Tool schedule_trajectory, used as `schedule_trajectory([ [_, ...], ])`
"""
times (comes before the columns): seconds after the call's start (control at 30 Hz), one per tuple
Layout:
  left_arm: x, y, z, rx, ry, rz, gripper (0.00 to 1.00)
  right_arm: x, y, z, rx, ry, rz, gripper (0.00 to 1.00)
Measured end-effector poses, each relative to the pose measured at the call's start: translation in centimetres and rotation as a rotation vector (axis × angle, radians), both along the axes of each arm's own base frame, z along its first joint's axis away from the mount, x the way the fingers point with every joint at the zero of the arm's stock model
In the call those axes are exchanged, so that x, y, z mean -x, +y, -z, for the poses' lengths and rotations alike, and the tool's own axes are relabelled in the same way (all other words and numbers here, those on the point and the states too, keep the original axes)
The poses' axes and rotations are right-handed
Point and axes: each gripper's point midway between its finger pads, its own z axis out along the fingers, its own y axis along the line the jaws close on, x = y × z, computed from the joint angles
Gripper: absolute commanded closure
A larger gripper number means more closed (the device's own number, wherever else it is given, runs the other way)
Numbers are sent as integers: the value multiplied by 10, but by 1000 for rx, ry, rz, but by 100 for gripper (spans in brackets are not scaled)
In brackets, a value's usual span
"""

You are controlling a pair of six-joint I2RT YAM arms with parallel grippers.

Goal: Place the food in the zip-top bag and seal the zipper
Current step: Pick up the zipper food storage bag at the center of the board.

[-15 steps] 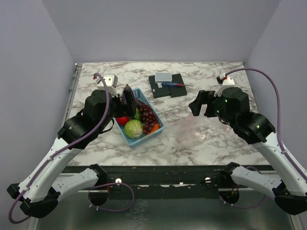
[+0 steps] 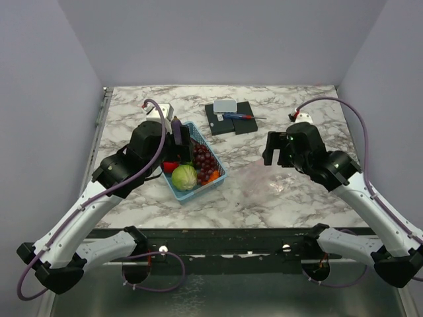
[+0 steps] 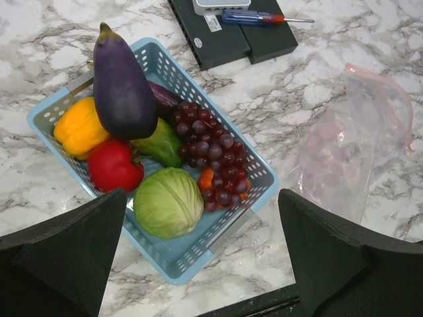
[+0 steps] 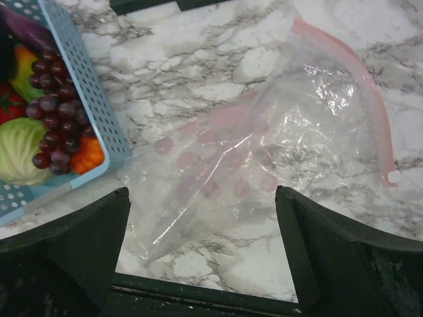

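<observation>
The food lies in a light-blue basket: a green cabbage, a dark grape bunch, an eggplant, a yellow pepper, a red piece and an orange piece. My left gripper hangs open above the basket. The zip-top bag lies flat and empty to the right of the basket. Its pink zipper runs along the far right edge. My right gripper hovers open over the bag.
Black blocks carrying a white box and a blue-and-red screwdriver sit behind the basket. The table's dark front edge runs close below the bag. Grey walls close in the left, right and back sides.
The left arm has lowered slightly over the basket. The right arm has lowered toward the bag. Both grippers stay open.
</observation>
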Motion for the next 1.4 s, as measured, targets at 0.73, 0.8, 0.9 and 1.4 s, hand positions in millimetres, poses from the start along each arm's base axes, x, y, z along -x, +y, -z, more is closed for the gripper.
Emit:
schedule_trajectory([
  [0.73, 10, -8, 43, -47, 94, 78, 1, -27, -40, 91, 12, 266, 396, 0],
  [0.8, 11, -9, 46, -48, 98, 82, 1, -28, -42, 96, -9, 281, 430, 0],
  [0.9, 11, -9, 50, -54, 105, 87, 1, -30, -44, 103, -38, 300, 479, 0],
  [1.4, 15, -12, 60, -62, 111, 124, 1, -53, -42, 132, -121, 356, 623, 11],
])
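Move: The zipper bag lies flat on the table with its middle about 6 cm ahead of the right hand, straight out, and some 19 cm below. The blue basket of food stands to its left, roughly 11 cm ahead and 26 cm left of that hand; the black box is beyond the bag, about 31 cm ahead and 11 cm left. From the left hand the bag is some 6 cm ahead, 28 cm right and 24 cm down. Over the zipper bag the right hand comes down about 13 cm, first almost straight, then also easing forward and swinging right. On the way its open fingers tip further down and turn some 35 degrees clockwise, ending close above the bag, no contact visible. The left hand sinks about 6 cm beside it, over the basket, fingers wide open. ##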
